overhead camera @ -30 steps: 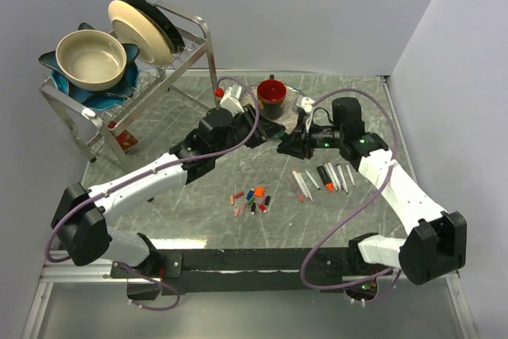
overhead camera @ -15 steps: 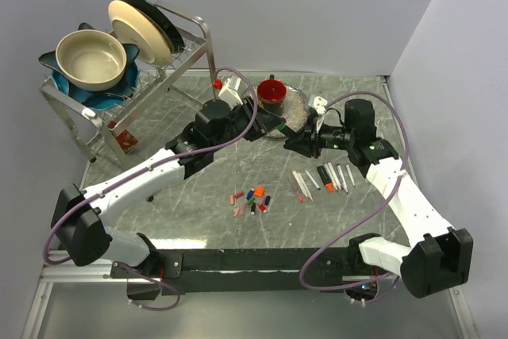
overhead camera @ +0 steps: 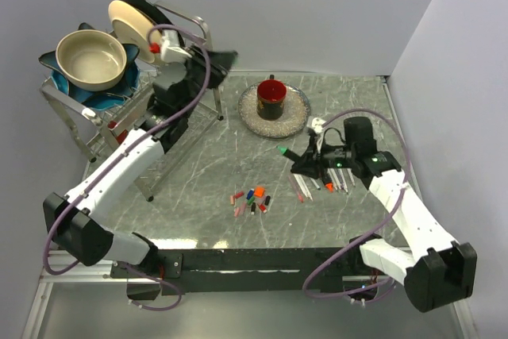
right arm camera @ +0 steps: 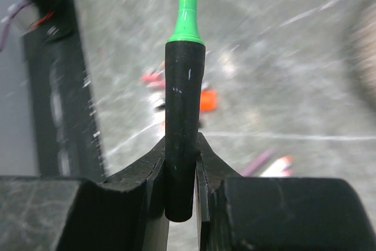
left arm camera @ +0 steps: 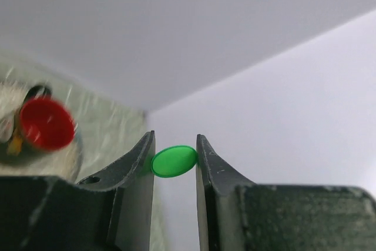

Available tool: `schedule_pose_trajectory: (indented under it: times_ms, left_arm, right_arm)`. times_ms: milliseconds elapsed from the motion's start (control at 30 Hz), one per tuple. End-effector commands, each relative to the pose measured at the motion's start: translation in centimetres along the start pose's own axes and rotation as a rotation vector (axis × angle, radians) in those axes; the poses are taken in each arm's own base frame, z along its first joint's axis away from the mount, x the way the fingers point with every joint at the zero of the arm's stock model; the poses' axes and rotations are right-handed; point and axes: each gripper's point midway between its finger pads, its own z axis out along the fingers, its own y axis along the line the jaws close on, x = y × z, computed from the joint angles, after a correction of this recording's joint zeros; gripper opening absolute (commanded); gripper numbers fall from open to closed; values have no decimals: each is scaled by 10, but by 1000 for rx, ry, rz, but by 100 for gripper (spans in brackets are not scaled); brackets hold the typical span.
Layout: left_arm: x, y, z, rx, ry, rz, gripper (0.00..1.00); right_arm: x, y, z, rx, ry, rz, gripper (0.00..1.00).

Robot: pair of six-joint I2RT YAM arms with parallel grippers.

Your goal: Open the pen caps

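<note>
My left gripper (left arm camera: 174, 144) is shut on a small green pen cap (left arm camera: 174, 161), and in the top view it (overhead camera: 220, 60) is lifted high beside the dish rack. My right gripper (right arm camera: 181, 145) is shut on a thick black marker (right arm camera: 183, 92) whose green tip (right arm camera: 187, 10) is bare. Seen from above, that gripper (overhead camera: 300, 161) hovers over the table's right half, with the green tip (overhead camera: 281, 151) pointing left. Several loose pen caps (overhead camera: 252, 200) in red, orange, green and black lie in a small heap near the table's middle front.
A row of white and black pens (overhead camera: 327, 179) lies just under the right gripper. A red cup (overhead camera: 271, 94) stands on a round plate (overhead camera: 295, 113) at the back. The dish rack (overhead camera: 186, 57) with bowls and plates fills the back left.
The grippers, together over the table's middle, have come apart. My left arm swung up and to the left with the green cap, and my right arm drew back toward the pens with the uncapped marker.
</note>
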Motion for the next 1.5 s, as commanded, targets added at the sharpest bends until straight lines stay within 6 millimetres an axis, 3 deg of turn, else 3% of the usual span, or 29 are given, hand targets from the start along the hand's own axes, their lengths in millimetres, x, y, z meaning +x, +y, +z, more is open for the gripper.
schedule_pose_trajectory:
  times_ms: [0,133,300,400,500,533,600,633,700,733,800,1033,1267,1467]
  left_arm:
    - [-45,-60,-8,142,-158,-92,1]
    - [-38,-70,-11,172,-101,-42,1]
    - [7,-59,-31,227,106,108,1]
    - [54,-16,-48,162,313,198,1]
    - [94,50,-78,12,471,268,1]
    - [111,90,-92,-77,517,283,1]
    - [120,117,-116,-136,546,298,1]
    - [134,151,-134,-216,590,299,1]
    - [139,165,-154,-253,600,282,1]
    - [149,187,-169,-309,627,278,1]
    - [153,196,-182,-341,622,257,1]
    - [171,257,-226,-569,671,221,1]
    - [196,288,-241,-640,732,208,1]
    - [218,302,-246,-662,799,222,4]
  right_arm:
    - [10,10,8,-48,46,55,0]
    - [2,-11,-6,70,23,41,0]
    - [17,-57,-30,296,86,90,0]
    - [36,-81,-37,394,172,152,0]
    - [65,-96,-42,462,298,230,4]
    - [76,-96,-44,472,340,258,7]
    - [95,-102,-49,518,405,288,11]
    - [100,-103,-51,534,419,296,11]
    - [111,-107,-51,555,447,326,12]
    - [114,-107,-50,555,458,343,12]
    - [128,-112,-49,569,504,381,13]
    - [152,-119,-40,581,571,471,17]
    - [162,-124,-37,603,598,502,22]
    - [173,-122,-33,592,649,511,26]
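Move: The green cap in the left fingers is bound for the cap pile, about 21 cm back, 4 cm right and 40 cm below; the mug stands about 7 cm ahead, 10 cm right and 36 cm below that hand. The uncapped green marker goes from the right hand to the pen-row gap, some 6 cm ahead, 12 cm right, 18 cm down. The thick orange marker lies 2 cm right of this gap, the pink-and-white pens 6 cm left and 2 cm nearer. The green cap, still pinched, is lifted about 5 cm by the left hand, then swept down nearly 45 cm while coming back about 20 cm and slightly left, fingers tipping steeply downward, towards the cap pile. The uncapped marker, kept in the right grip, goes down and right, somewhat forward, the wrist swinging clockwise some 35 degrees and the fingers tipping down beside the orange marker. ##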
